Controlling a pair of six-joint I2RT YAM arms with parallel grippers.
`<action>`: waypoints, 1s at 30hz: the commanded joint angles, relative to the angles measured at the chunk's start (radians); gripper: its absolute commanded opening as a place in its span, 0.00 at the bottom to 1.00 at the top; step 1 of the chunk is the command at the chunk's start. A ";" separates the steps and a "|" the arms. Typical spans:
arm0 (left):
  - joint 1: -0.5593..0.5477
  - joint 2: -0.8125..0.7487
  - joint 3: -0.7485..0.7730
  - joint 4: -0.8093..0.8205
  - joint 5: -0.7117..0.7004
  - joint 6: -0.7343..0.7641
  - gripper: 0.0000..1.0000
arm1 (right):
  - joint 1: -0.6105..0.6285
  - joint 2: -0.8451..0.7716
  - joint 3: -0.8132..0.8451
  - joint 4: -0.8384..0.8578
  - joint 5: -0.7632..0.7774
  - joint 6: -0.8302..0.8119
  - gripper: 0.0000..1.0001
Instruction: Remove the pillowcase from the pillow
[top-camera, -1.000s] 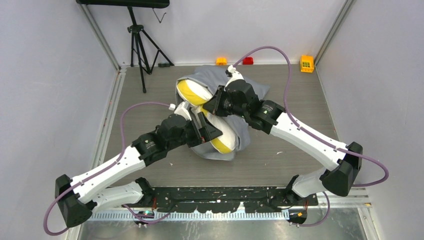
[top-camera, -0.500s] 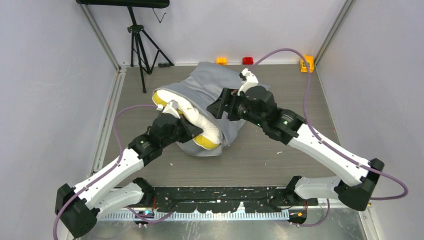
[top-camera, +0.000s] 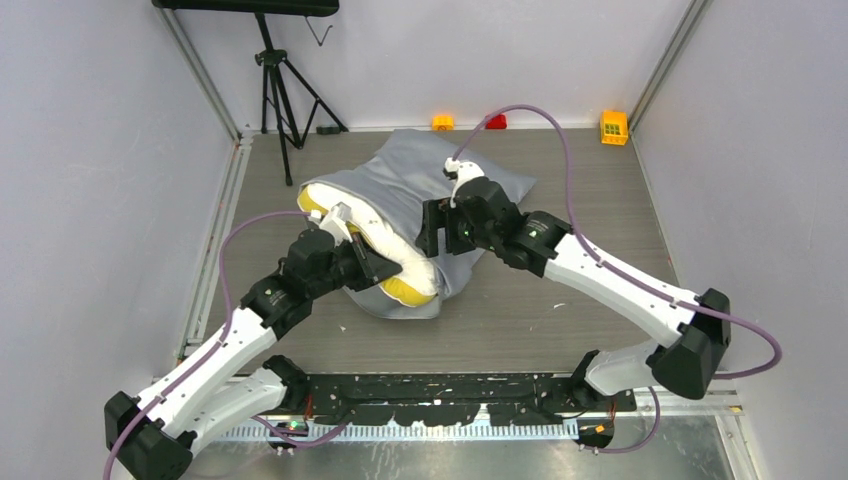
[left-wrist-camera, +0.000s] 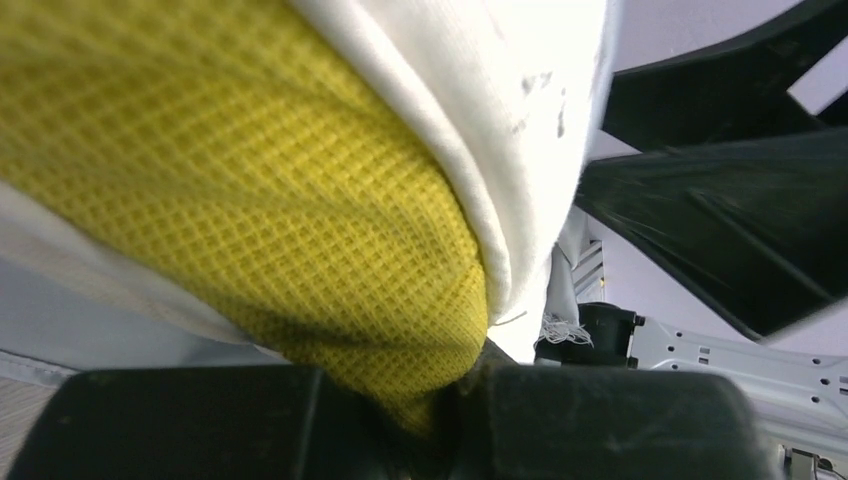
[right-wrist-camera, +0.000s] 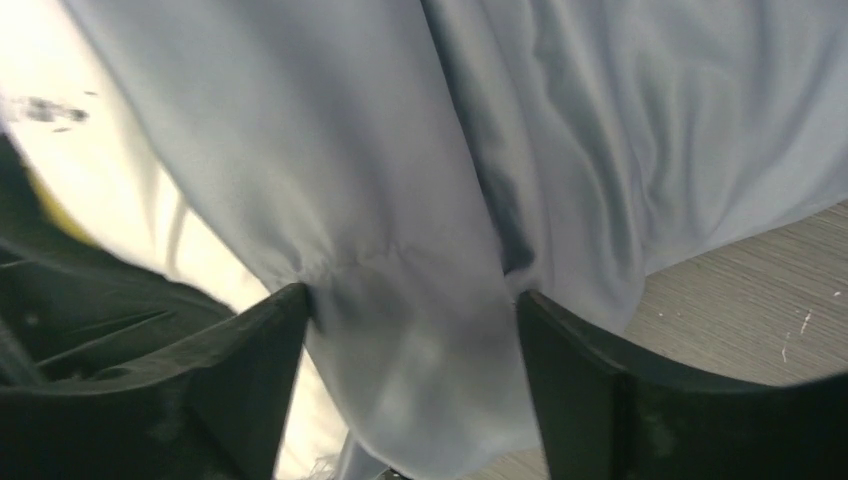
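Note:
The pillow, white with a yellow edge, lies mid-table, its near end sticking out of the grey-blue pillowcase that covers its far part. My left gripper is shut on the pillow's yellow edge; in the left wrist view the yellow weave is pinched between its fingers. My right gripper is at the pillowcase's open end. In the right wrist view its jaws stand wide apart with a fold of pillowcase bulging between them, and white pillow shows at the left.
A black tripod stands at the back left. Small yellow, red and yellow-orange bricks lie along the back wall. Grey walls and metal rails close in the wooden table.

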 joint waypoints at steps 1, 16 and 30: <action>0.002 -0.038 0.044 0.056 0.069 0.027 0.00 | -0.011 0.063 0.068 0.038 0.023 -0.027 0.69; 0.001 0.004 0.309 -0.087 0.235 -0.011 0.00 | -0.292 0.058 -0.199 0.125 0.209 0.167 0.00; 0.002 -0.032 0.585 -0.237 0.203 0.076 0.00 | -0.408 0.051 -0.234 0.026 0.306 0.136 0.00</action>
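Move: The right hand, open, hangs over the pillowcase: the fold it will grip lies about 3 cm ahead, level sideways, and 4 cm below. The pillow's middle is some 10 cm left of that hand, 3 cm back and 5 cm lower. From the left hand, already gripping the pillow, that fold is about 9 cm ahead, 6 cm right and roughly level; the pillow's middle is 5 cm ahead and 4 cm left. Right hand pinches the pillowcase, pulling right, down and forward, while left lifts the gripped pillow about 13 cm. ##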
